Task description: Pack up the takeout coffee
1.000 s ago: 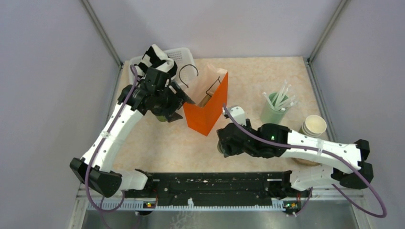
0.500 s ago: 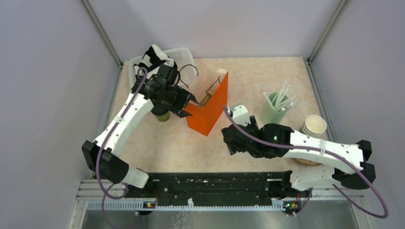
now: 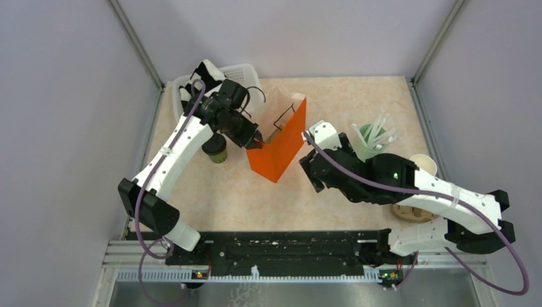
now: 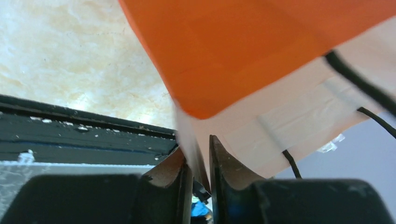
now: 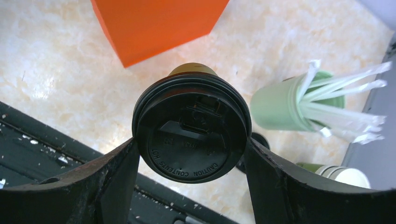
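My right gripper (image 3: 314, 171) (image 5: 191, 145) is shut on one takeout coffee (image 5: 189, 114), a dark green cup under a black lid, with a finger pressed on each side of the lid. It hangs above the table, just right of the orange paper bag (image 3: 276, 150) (image 5: 154, 23). In the top view the arm hides this cup. The other takeout coffee (image 3: 216, 151) stands on the table left of the bag. My left gripper (image 3: 254, 137) (image 4: 201, 154) has its jaws narrowed on the bag's near-left rim (image 4: 196, 140), with the paper wall between them.
A pale mint tumbler of white straws (image 3: 365, 146) (image 5: 285, 105) stands right of the bag. Beside it is a stack of paper cups (image 3: 422, 167) (image 5: 348, 176). A white basket (image 3: 246, 71) sits at the back left. A black rail (image 3: 287, 246) runs along the near edge.
My left gripper stayed by the bag's rim and narrowed its jaws on it. My right arm carried its cup away from the rail, closer to the bag.
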You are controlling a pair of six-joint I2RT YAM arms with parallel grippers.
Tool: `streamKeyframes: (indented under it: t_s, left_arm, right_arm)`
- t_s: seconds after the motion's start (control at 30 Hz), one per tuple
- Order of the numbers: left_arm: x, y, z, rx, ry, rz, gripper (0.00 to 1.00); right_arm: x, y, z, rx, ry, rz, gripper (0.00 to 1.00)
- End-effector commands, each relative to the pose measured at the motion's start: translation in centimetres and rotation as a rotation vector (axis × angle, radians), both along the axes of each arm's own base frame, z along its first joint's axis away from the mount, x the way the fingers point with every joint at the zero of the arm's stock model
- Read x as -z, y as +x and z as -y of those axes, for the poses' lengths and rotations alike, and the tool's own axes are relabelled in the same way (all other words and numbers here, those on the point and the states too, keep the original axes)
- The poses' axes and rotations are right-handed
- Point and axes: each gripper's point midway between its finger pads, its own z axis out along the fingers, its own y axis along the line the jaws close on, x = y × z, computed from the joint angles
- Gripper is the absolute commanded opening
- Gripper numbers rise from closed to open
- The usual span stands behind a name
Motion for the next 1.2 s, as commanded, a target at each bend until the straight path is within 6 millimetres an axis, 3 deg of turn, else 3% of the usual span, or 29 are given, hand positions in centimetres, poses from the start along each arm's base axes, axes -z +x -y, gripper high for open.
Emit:
streamKeyframes:
  t_s: [0.0, 0.1, 0.2, 0.4, 0.73, 0.93, 1.17]
  left_arm:
    - [-1.4, 1.1, -0.1, 0.203, 0.089, 0.153, 0.23]
    - [-3.9, 1.6, 0.5, 0.382, 0.159, 0.406, 0.13]
    - [-4.8, 1.5, 0.1, 0.516, 0.224, 0.566, 0.00]
    - [-4.0, 0.3, 1.5, 0.764, 0.185, 0.715, 0.00]
    - [-3.2, -0.5, 0.7, 0.855, 0.226, 0.948, 0.00]
    - [-0.7, -1.0, -0.5, 0.859, 0.280, 0.967, 0.00]
    - [0.1, -1.0, -0.9, 0.872, 0.306, 0.994, 0.00]
  right_arm:
    - [-5.5, 1.6, 1.7, -0.010, 0.001, 0.154, 0.45]
    - [-7.5, 1.9, 2.7, -0.028, -0.054, 0.205, 0.45]
    - [-9.3, 2.1, 3.4, -0.057, -0.094, 0.239, 0.45]
    - [-12.3, 1.9, 2.8, -0.165, -0.111, 0.277, 0.43]
    - [-10.7, 1.2, -4.2, -0.400, -0.076, 0.252, 0.39]
    - [-8.0, 1.1, -5.5, -0.471, -0.152, 0.234, 0.38]
    - [-5.6, 0.2, -5.6, -0.584, -0.203, 0.227, 0.37]
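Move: The orange bag's middle lies about 7 cm ahead of the left hand, 5 cm to its right and 11 cm below; the near-left corner of its rim is already between those fingers. The other lidded cup stands some 5 cm ahead and 14 cm left of that hand, 18 cm down. From the right hand, which already holds a lidded coffee, the bag's middle is roughly 18 cm ahead, 12 cm left and 17 cm lower; the straw cup is 15 cm ahead, 16 cm right, 21 cm down. The bag's rim corner is pinched as the left fingers shut fully; that hand lifts it about 3 cm, then lowers it 5 and draws back slightly, turning some 50 degrees clockwise while the fingertips swing up and forward. The held coffee goes up about 11 cm with the right hand, drifting right, then left towards the bag and partly down, the wrist turning 30 degrees counter-clockwise. ##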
